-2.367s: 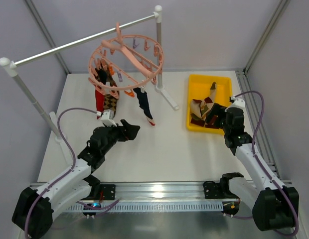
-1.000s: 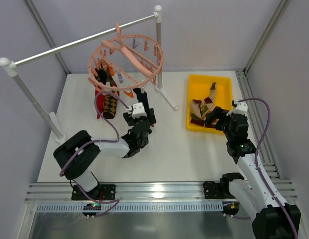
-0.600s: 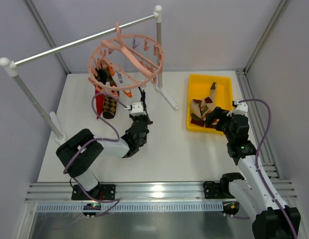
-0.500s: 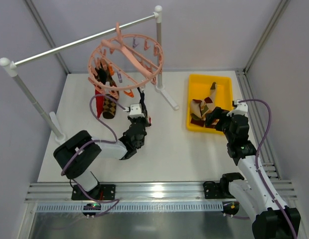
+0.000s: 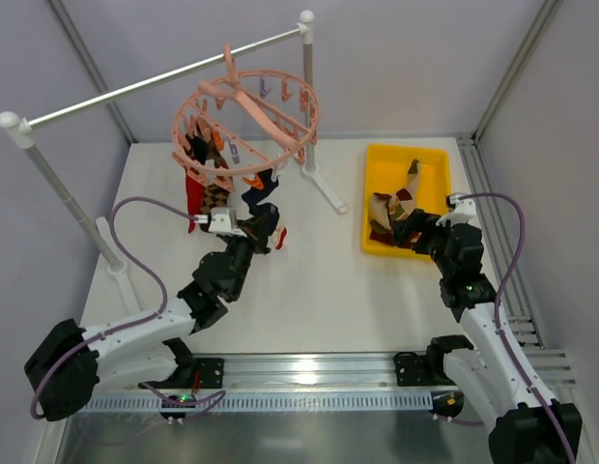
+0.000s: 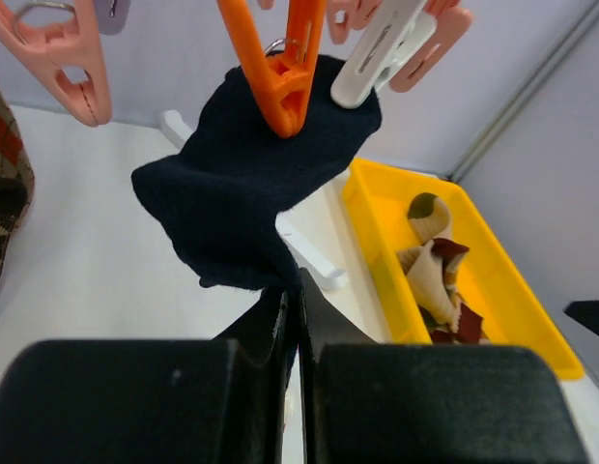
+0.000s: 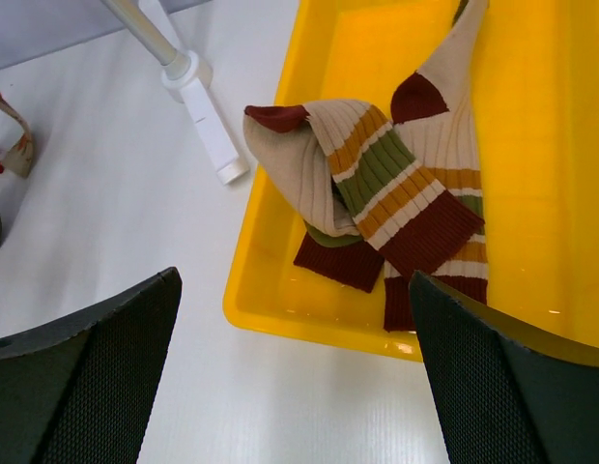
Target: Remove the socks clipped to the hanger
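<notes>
The salmon-pink hanger (image 5: pixel 280 145) hangs from the grey rail. A red sock and an argyle sock (image 5: pixel 197 189) dangle from its left side. A navy sock (image 5: pixel 262 188) hangs at the front, held by a white clip (image 6: pixel 285 68). My left gripper (image 5: pixel 259 232) is shut on the navy sock's (image 6: pixel 251 193) lower end, and the fabric runs down between the closed fingers (image 6: pixel 270 314). My right gripper (image 7: pixel 295 280) stands open above the near-left corner of the yellow bin (image 7: pixel 280 324), with nothing between its fingers.
The yellow bin (image 5: pixel 386 159) at the right holds several striped socks (image 7: pixel 396 184). The grey rail (image 5: pixel 155 82) rests on white posts, one with its foot (image 5: pixel 324 188) between the hanger and the bin. More pink clips (image 6: pixel 63 58) dangle around the navy sock.
My left gripper closed on the navy sock's lower end and drew it upward; the gripper rose. The right arm moved slightly.
</notes>
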Tool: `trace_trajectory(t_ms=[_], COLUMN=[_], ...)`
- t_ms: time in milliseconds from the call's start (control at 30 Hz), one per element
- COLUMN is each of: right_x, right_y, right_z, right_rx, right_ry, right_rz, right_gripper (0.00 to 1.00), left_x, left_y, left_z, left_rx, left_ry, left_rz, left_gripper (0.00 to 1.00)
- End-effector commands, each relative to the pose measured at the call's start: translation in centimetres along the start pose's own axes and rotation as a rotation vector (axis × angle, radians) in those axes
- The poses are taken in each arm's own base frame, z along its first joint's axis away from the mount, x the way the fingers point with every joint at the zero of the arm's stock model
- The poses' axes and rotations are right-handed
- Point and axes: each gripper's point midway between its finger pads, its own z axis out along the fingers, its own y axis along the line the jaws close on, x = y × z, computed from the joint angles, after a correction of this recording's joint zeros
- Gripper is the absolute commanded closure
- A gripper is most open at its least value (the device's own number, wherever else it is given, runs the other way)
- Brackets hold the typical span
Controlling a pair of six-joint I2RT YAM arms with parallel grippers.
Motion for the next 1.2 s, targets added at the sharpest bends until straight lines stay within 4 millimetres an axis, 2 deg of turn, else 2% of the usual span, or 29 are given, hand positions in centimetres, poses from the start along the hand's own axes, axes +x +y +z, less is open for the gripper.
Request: trace_trajectory(t_ms=[0,100,133,167,200,233,267,333,367,433,467,533,567,600,700,833,967,1033,1167], right_x=[-2.3,-3.2,-3.0,-3.6,-3.7,-3.1,-3.9,-4.3,-4.7,-5.3,-6.4,-7.2,-8.7,-8.8,-9.3,-9.4,-8.5,-7.4,-6.8], right_y=[2.9,4.9,6.3,7.6,7.9,10.3,11.8,13.7,15.7,17.9,20.6,22.4,24.2,25.6,29.0,31.8,34.1,34.7,35.6], right_z=[-0.5,-0.7,-0.8,-1.0,-0.6,-1.0,-1.2,-0.9,-1.5,-1.9,-3.1,-3.3,-4.1,-4.5,-4.0,-3.1,-2.2,-1.7,-1.2], right_rx=[-0.139,-0.191,-0.226,-0.249,-0.227,-0.287,-0.32,-0.336,-0.386,-0.422,-0.491,-0.499,-0.537,-0.569,-0.614,-0.641,-0.657,-0.656,-0.659], right_ry=[-0.087,-0.104,-0.095,-0.103,-0.104,-0.084,-0.095,-0.101,-0.109,-0.13,-0.157,-0.182,-0.204,-0.199,-0.18,-0.167,-0.133,-0.111,-0.099], right_rz=[-0.014,-0.016,-0.027,-0.04,-0.05,-0.068,-0.064,-0.045,-0.032,0.0,0.012,0.014,0.022,0.019,0.013,0.012,0.005,-0.006,-0.001], right_gripper=[0.0,0.0,0.0,0.0,0.0,0.01,0.0,0.0,0.0,0.0,0.0,0.0,0.0,0.0,0.0,0.0,0.0,0.0,0.0], left_x=[0.1,-1.1,-0.9,-1.6,-1.7,-2.0,-1.8,-1.2,-0.4,1.2,1.8,2.4,2.4,2.2,2.1,2.2,1.8,1.7,1.9], left_y=[-1.0,-1.4,-1.3,-1.5,-1.8,-2.0,-1.8,-2.2,-2.1,-2.4,-2.6,-2.4,-2.4,-2.5,-2.5,-2.1,-2.2,-2.2,-2.2], left_z=[-1.5,-2.7,-3.2,-3.6,-4.0,-4.2,-4.6,-5.1,-5.1,-5.5,-5.4,-5.6,-5.6,-5.6,-5.6,-6.2,-6.5,-6.5,-6.6], left_rx=[0.068,0.102,0.102,0.12,0.14,0.155,0.159,0.198,0.211,0.249,0.258,0.26,0.26,0.262,0.268,0.269,0.283,0.284,0.284], left_ry=[0.095,0.14,0.177,0.173,0.189,0.195,0.212,0.24,0.261,0.305,0.312,0.314,0.309,0.303,0.306,0.306,0.292,0.293,0.298], left_rz=[0.01,0.018,0.029,0.02,0.025,0.031,0.043,0.066,0.1,0.116,0.107,0.092,0.088,0.087,0.103,0.098,0.087,0.087,0.084], left_gripper=[1.0,1.0,1.0,1.0,1.0,1.0,1.0,1.0,1.0,1.0,1.0,1.0,1.0,1.0,1.0,1.0,1.0,1.0,1.0])
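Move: The white clip holding the navy sock lies about 34 cm to the right hand's left, 5 cm ahead and 17 cm up; the orange clip hangs 5 cm to the left of it and 1 cm nearer the robot. The yellow tub's middle is some 12 cm ahead of that hand, 1 cm right and 14 cm below. From the left hand, already shut on the sock, the white clip lies 7 cm ahead, 5 cm right and 9 cm above, the orange clip 6 cm straight ahead and 8 cm above. Still pinching the navy sock, the left hand draws it back about 6 cm from the white clip, rising slightly, then dipping to finish 2 cm lower, swivelling clockwise. The open right hand sweeps some 30 cm left from the tub towards that clip, climbing steeply before sinking 3 cm, turning about 30 degrees counter-clockwise and tipping its fingers up. ##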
